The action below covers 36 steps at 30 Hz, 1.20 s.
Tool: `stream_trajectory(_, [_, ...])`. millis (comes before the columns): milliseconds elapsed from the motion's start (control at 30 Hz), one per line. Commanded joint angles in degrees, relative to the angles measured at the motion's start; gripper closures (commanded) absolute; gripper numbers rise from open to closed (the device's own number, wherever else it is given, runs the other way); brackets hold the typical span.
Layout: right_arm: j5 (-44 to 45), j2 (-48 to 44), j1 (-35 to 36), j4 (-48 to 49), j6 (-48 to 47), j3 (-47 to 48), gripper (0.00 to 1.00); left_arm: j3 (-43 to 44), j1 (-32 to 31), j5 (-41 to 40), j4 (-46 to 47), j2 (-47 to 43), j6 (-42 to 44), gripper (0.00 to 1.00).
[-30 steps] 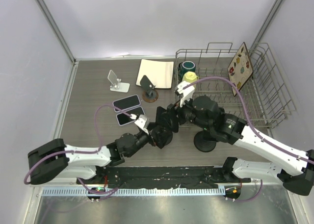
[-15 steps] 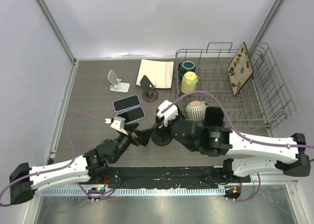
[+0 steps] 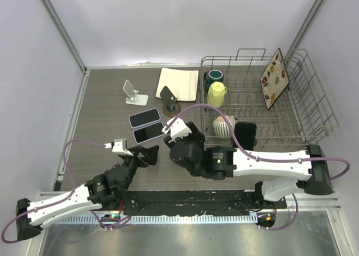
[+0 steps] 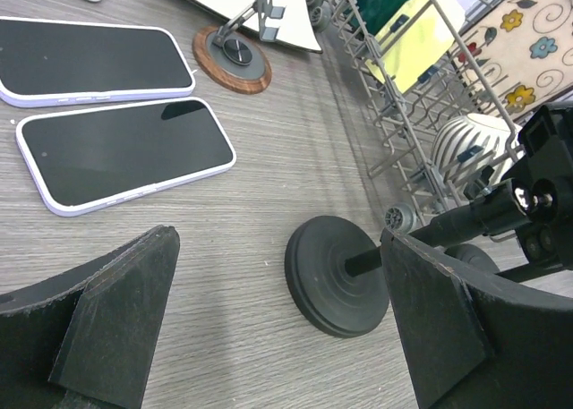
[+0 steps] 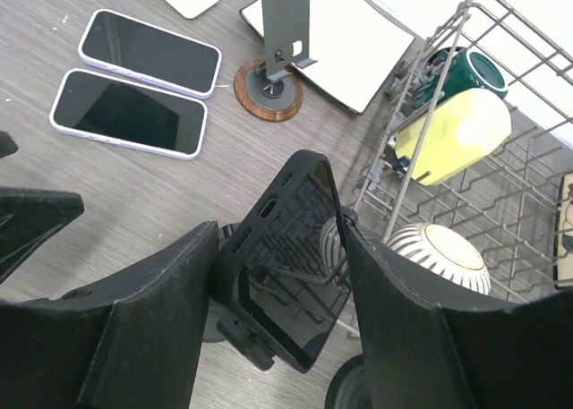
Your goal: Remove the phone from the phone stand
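A phone (image 5: 286,275) in a black case stands upright between the fingers of my right gripper (image 5: 277,239), and both fingers touch its side edges. The black phone stand's clamp (image 5: 246,337) still holds its lower edge. In the left wrist view the stand's round black base (image 4: 345,275) looks tipped, with its stem leaning right toward the right gripper. My left gripper (image 4: 282,328) is open just short of that base, holding nothing. From above, the right gripper (image 3: 178,152) hides the phone, and the left gripper (image 3: 147,154) sits beside it to the left.
Two lilac-cased phones (image 3: 146,117) (image 3: 148,131) lie flat beyond the grippers. Behind them are a small stand on a wooden disc (image 3: 170,106), a white stand (image 3: 133,93) and a white pad (image 3: 178,83). A wire dish rack (image 3: 291,127) on the right holds mugs, a striped bowl (image 3: 224,126) and a plate.
The left gripper has moved to the left. The right gripper's fingers have closed in onto the black phone. The left gripper has stayed wide open.
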Motion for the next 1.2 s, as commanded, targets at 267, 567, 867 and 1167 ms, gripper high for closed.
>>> stream_trajectory(267, [13.93,8.03,0.66,-4.65,6.42,4.69,0.42,1.95,0.08,2.54,8.58,13.69,0.65,0.0])
stream_trajectory(567, [13.94,9.01,1.45,-2.64,4.93,3.99,0.76,2.04,0.08,9.05,17.28,19.23,6.01,0.0])
stream_trajectory(867, [4.01,2.16,2.59,17.73,-4.99,-6.01,0.99,1.25,0.08,20.99,29.75,24.76,15.58,0.0])
stream_trajectory(1167, [-3.99,-1.27,2.15,28.57,-9.84,-11.3,0.99,4.84,0.16,28.12,49.69,45.05,25.33,0.04])
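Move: The black phone on its stand is already between my right fingers, its middle about 2 cm ahead of and 1 cm below that hand. The striped bowl lies some 15 cm ahead, 20 cm right and 15 cm below. For my left hand, the stand's round black base is about 11 cm right, 4 cm ahead and 12 cm down. The nearer flat phone lies 12 cm ahead of that left hand, 3 cm left and equally low. My right hand sinks about 3 cm, easing slightly forward and then back, swings a little clockwise and returns, and closes its fingers from around the phone until they pinch it firmly across its thickness. Meanwhile my open left hand drops, then sweeps about 10 cm right towards the stand's base, ending 4 cm lower and turned some 25 degrees clockwise. ##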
